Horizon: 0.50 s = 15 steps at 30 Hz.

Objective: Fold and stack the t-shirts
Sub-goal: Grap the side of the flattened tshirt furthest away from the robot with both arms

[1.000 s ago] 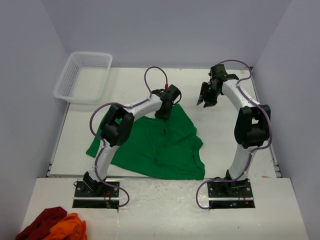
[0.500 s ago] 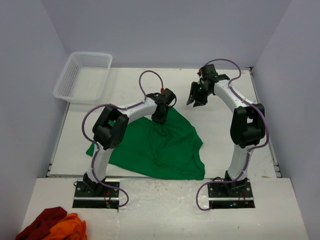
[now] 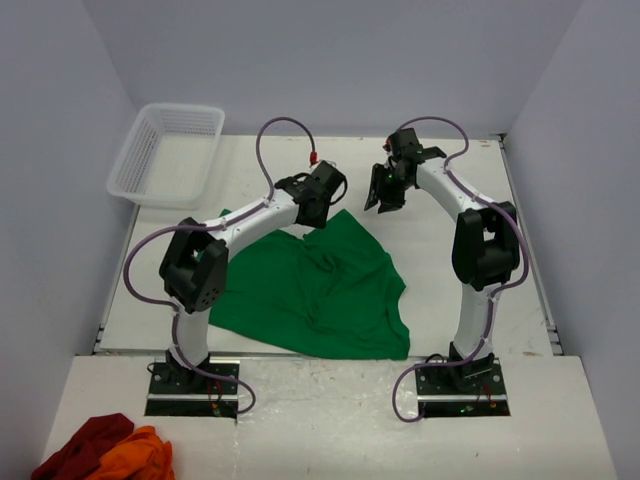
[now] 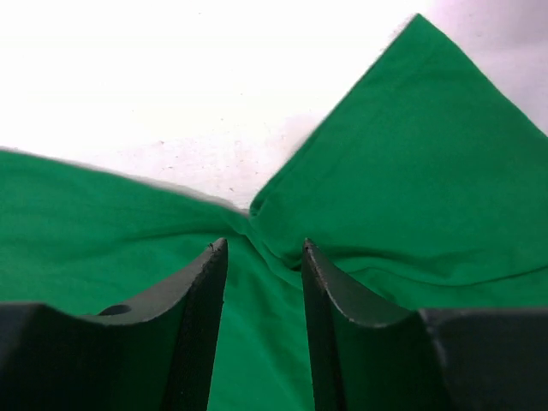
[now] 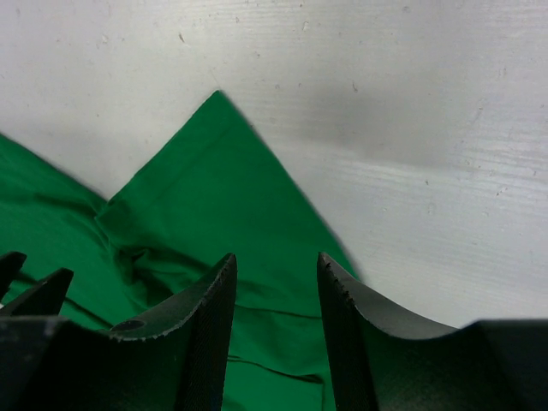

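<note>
The bright green t-shirt point(image 3: 310, 290) lies crumpled and spread on the white table, one corner pointing toward the far side. My left gripper point(image 3: 306, 220) hovers over its far edge. In the left wrist view the t-shirt point(image 4: 411, 171) shows a bunched fold just ahead of the left gripper point(image 4: 264, 246), whose jaws stand apart with cloth below them, not clamped. My right gripper point(image 3: 381, 200) hangs open just right of the pointed corner. In the right wrist view that gripper point(image 5: 276, 257) is above the t-shirt point(image 5: 205, 197), with nothing between its fingers.
A white mesh basket point(image 3: 165, 155) stands at the far left of the table. Dark red and orange cloths point(image 3: 105, 450) lie bunched on the near shelf at the bottom left. Bare white table point(image 3: 450, 260) lies to the right of the shirt.
The left gripper has risen and opened wider, leaving a bunched fold at the shirt's far edge. The right gripper has swung left toward the shirt's corner.
</note>
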Available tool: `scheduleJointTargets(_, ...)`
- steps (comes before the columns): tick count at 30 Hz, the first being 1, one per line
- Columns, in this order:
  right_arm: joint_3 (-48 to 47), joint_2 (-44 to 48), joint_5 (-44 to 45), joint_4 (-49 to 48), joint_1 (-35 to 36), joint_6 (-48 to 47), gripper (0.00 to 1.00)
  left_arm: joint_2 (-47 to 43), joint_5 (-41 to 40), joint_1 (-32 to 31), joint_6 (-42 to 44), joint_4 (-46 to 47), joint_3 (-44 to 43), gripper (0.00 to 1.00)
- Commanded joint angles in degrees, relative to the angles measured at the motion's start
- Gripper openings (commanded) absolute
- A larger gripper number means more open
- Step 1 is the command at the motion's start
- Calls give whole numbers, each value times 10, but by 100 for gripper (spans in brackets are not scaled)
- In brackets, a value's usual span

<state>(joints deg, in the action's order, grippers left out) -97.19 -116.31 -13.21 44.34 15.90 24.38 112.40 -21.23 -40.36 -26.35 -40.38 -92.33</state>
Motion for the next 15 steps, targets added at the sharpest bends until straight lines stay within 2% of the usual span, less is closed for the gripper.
scheduleJointTargets(1,-14,17,-2,1,-1,5,45,-9,-43,19,-2,-12,-4,42)
scheduleJointTargets(7,-3,29,0,-3,0,4,45,6,64,76,-5,0,16,43)
scheduleJointTargets(15,-5,22,-3,-7,0,1,45,43,151,86,5,11,-7,43)
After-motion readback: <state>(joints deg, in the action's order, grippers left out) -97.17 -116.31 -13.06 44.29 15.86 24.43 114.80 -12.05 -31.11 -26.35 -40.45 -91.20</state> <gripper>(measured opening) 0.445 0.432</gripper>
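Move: The left hand hovers open about 8 cm above the green t-shirt; the stretch of its far edge to be taken is some 4 cm to the left and 3 cm ahead. Just right of that stretch is the notch in the edge, roughly 2 cm ahead and 1 cm left of the hand, while the shirt's far corner is about 8 cm ahead and 8 cm right. From the right hand, the same edge stretch lies some 18 cm left, 2 cm back and 8 cm below. Leftwards and a little forward, the left hand slides about 4 to 5 cm over the notch towards the shirt's far edge, sinking some 3 cm on the way and dropping nearly straight at the end. The wrist turns slightly counter-clockwise and tips the fingers nearly 10 degrees steeper; they stay open, still short of the cloth. ##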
